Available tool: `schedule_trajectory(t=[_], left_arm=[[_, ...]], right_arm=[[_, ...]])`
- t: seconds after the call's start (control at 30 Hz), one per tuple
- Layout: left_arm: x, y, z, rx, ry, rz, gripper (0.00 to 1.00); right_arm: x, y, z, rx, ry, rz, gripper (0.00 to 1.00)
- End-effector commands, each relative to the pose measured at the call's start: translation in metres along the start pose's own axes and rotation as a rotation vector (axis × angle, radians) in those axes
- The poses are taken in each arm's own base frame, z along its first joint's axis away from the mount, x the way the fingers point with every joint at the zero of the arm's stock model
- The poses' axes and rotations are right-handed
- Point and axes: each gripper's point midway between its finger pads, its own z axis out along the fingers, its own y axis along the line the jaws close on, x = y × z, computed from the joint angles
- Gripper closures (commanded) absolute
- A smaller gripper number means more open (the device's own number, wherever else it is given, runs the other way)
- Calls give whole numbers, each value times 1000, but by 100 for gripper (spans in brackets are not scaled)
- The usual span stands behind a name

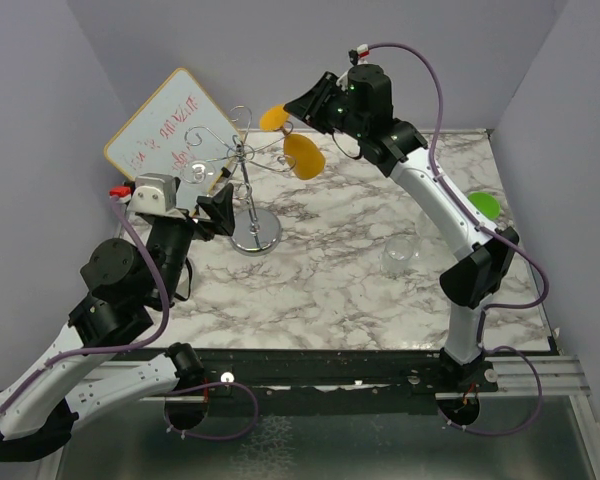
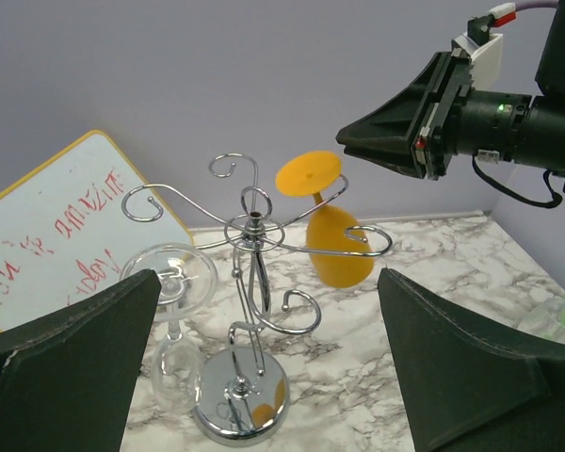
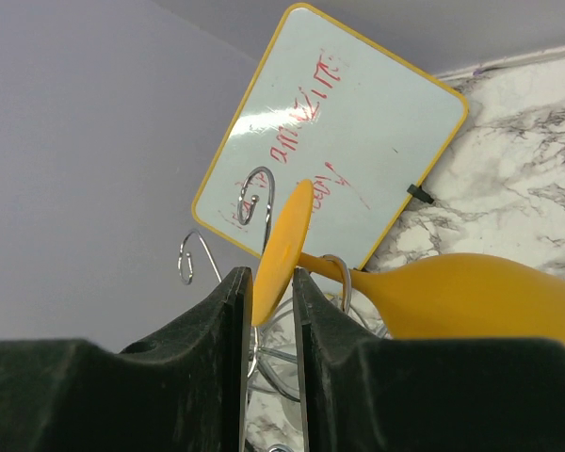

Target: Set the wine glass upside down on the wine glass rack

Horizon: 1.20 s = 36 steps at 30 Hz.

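Note:
The orange wine glass (image 1: 303, 157) hangs upside down on the wine glass rack (image 1: 248, 165), its stem in a curled wire arm (image 3: 337, 273) and its bowl (image 3: 461, 292) below. My right gripper (image 1: 295, 105) is open a little: its jaws flank the glass's foot (image 3: 284, 235), with a gap on one side. A clear wine glass (image 2: 174, 282) hangs upside down on the rack's left side. Open wide and holding nothing, my left gripper (image 1: 220, 205) sits just left of the rack's post (image 2: 254, 282).
A yellow-framed whiteboard (image 1: 170, 130) leans on the back-left wall behind the rack. Another clear glass (image 1: 398, 255) stands on the marble table by the right arm. A green object (image 1: 483, 205) lies at the right edge.

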Motion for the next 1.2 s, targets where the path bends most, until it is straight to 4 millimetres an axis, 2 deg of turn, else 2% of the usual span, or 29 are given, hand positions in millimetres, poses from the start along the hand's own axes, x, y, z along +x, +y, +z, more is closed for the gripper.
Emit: schedule_trajectory(t=[0.0, 0.17, 0.27, 0.43, 0.53, 0.63, 0.7, 0.87, 1.03, 1.1, 1.17], left_arm=[[-4, -8, -3, 50, 17, -20, 1], [-2, -12, -3, 66, 26, -42, 1], [-3, -15, -3, 81, 27, -46, 1], [-5, -31, -3, 165, 31, -43, 1], [-6, -43, -6, 234, 34, -55, 1], [-6, -53, -9, 295, 39, -59, 1], [-4, -61, -12, 343, 51, -41, 1], [11, -84, -14, 456, 105, 3, 1], [29, -108, -9, 542, 163, 19, 1], [37, -114, -5, 545, 189, 21, 1], [46, -118, 0, 538, 216, 16, 1]], right_arm=[[2, -3, 0, 5, 25, -22, 72], [6, -7, 1, 10, 40, -24, 72], [2, -4, -6, 5, 27, -35, 71], [-7, 6, -35, -20, -15, -82, 61], [-10, 0, -61, 7, -43, -138, 53], [-5, -18, -92, 76, -50, -213, 47], [-4, -39, -115, 154, -68, -268, 43], [6, -106, -179, 418, -87, -401, 40], [11, -174, -245, 771, -53, -518, 36], [13, -191, -263, 867, -43, -538, 34], [18, -203, -272, 919, -25, -548, 33]])
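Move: For the right hand, the nearest clear glass stands roughly 14 cm back, 25 cm right and 29 cm below; a second clear glass is about 8 cm right of that glass and 7 cm farther out. The orange glass hangs directly under the fingertips, middle some 6 cm down, with the rack post 4 cm back and 9 cm left of the hand. From the left hand the nearest clear glass lies about 8 cm ahead, 35 cm right, 33 cm down. The right fingers, already parted around the orange glass's foot, come free of it after a brief hold. The right hand sweeps right about 22 cm and back 13, sinking late to above the nearest clear glass, opening wider and turning clockwise as its left side dips. The left hand, still open, swings about 10 cm right past the rack's near side, turning clockwise some 25 degrees. ##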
